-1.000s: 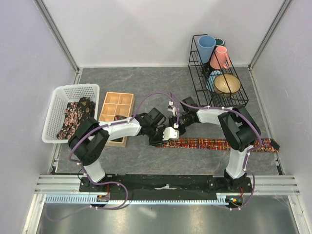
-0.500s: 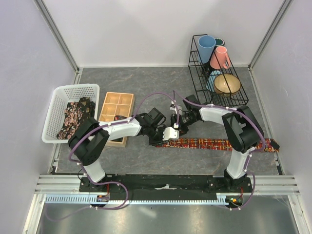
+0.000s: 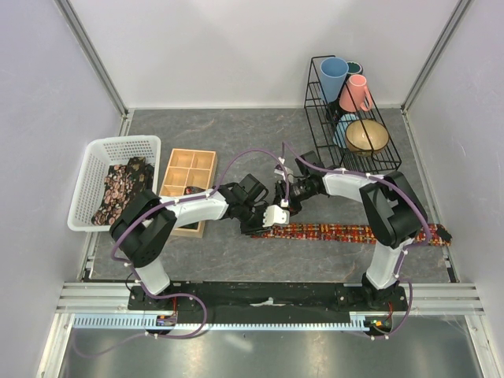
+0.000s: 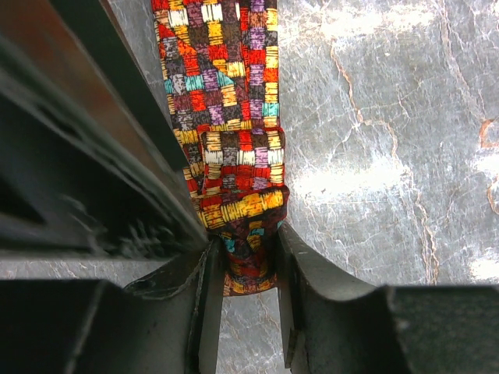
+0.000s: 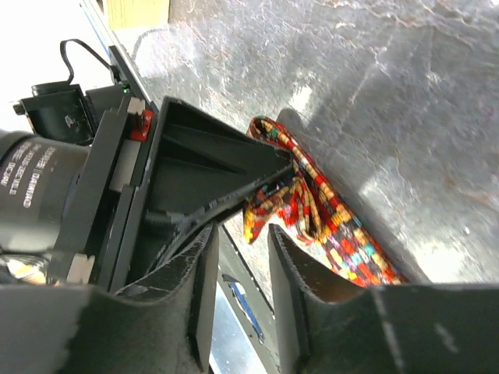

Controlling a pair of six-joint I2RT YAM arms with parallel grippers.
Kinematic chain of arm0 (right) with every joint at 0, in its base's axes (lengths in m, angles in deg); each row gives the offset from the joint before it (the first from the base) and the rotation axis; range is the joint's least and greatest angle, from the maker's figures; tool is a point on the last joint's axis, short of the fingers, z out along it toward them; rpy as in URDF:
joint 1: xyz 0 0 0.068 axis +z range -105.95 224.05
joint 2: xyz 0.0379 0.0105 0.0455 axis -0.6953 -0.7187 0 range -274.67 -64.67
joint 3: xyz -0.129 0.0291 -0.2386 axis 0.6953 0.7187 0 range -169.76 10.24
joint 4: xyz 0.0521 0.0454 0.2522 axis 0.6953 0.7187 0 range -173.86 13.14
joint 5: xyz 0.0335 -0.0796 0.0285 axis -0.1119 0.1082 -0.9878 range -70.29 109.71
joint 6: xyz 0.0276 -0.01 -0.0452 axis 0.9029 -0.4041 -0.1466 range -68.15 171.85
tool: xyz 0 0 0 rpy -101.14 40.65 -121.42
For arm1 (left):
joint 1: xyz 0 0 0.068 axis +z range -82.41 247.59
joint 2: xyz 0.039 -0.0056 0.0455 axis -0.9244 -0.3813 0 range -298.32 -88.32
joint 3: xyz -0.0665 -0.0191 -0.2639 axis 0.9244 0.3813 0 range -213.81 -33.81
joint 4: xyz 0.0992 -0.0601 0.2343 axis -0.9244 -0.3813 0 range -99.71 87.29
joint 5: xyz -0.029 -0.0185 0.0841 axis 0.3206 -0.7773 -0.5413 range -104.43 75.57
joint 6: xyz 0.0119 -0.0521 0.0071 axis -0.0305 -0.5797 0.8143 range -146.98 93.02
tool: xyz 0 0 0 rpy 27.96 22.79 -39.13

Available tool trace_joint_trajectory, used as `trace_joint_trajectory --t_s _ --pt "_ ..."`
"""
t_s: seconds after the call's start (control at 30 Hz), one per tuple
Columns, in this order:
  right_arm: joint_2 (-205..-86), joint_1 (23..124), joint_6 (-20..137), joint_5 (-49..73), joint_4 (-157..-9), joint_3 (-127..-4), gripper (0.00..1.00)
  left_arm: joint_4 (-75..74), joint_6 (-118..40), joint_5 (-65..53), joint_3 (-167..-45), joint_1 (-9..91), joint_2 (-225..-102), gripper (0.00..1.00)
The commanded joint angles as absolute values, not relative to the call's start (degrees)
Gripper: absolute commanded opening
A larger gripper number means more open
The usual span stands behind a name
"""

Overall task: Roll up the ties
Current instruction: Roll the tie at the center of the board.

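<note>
One tie (image 3: 354,233), patterned in red, orange and yellow squares, lies flat across the table from the middle to the right edge. Its left end is folded over on itself (image 4: 238,175). My left gripper (image 3: 268,224) (image 4: 248,238) is shut on that folded end, which is pinched between both fingers. My right gripper (image 3: 283,201) (image 5: 242,230) hovers just behind it and is open, with only table showing in the narrow gap. The tie's curled end (image 5: 290,204) lies just past its fingertips. More ties (image 3: 120,189), dark with a small floral print, lie in the basket.
A white plastic basket (image 3: 90,157) sits at the far left, with a wooden compartment tray (image 3: 187,183) beside it. A black wire rack (image 3: 350,118) holding cups and a bowl stands at the back right. The two wrists are close together at mid-table.
The right wrist has risen slightly, and its jaws widened briefly, then narrowed. The left gripper and the tie have stayed put.
</note>
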State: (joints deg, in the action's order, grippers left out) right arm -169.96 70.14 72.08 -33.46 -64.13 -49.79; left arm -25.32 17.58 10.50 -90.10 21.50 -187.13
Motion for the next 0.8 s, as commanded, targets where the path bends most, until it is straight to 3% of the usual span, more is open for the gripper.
trace_joint_trajectory --t_s 0.0,0.23,0.33,0.37,0.43,0.5,0.7,0.77 --pt "-171.63 70.94 75.92 -34.34 -68.82 -49.0 0.38 -26.97 16.62 6.93 -89.97 21.53 -189.05 0.38" --pt "-173.47 71.74 76.2 -33.99 -69.71 -48.21 0.32 -27.06 16.44 6.75 -89.97 21.53 -189.13 0.37" --pt "-173.65 71.74 75.5 -34.08 -69.18 -48.12 0.23 -27.06 16.44 6.66 -90.06 21.53 -189.05 0.38" --pt "-173.56 71.82 75.41 -34.25 -69.18 -48.21 0.1 -27.06 16.44 6.66 -89.97 21.53 -189.05 0.38" --pt "-173.74 71.74 75.14 -34.17 -68.92 -48.3 0.0 -26.97 16.26 6.57 -89.88 21.53 -188.87 0.38" --pt "-173.83 71.74 74.62 -33.81 -68.83 -48.39 0.0 -26.27 16.09 7.01 -89.71 21.53 -188.0 0.51" --pt "-173.83 71.65 74.0 -32.76 -68.83 -48.39 0.0 -20.82 17.32 9.65 -85.93 21.53 -181.5 0.76" --pt "-173.91 71.74 73.82 -32.67 -69.0 -48.47 0.0 -20.11 17.23 9.83 -86.8 21.53 -181.58 0.78"
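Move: My right hand hovers just over the tie's rolled end, whose middle is about 4 cm below, 1 cm to its left and 2 cm back. From that hand the flat run of the tie stretches right, its middle some 23 cm off and 2 cm back, about 6 cm lower. My left hand already holds the roll between its fingers, with the wooden box about 20 cm left and 11 cm ahead of that hand, level in height. I keep my left hand still with the roll pinched while my right hand sinks about 2.5 cm onto the roll's far side, easing slightly back and left, and shuts from under half open to pinch the fabric there. Only then do I spread my left fingers to about three-quarters open, letting go of the roll, with that hand barely leaving its place. ##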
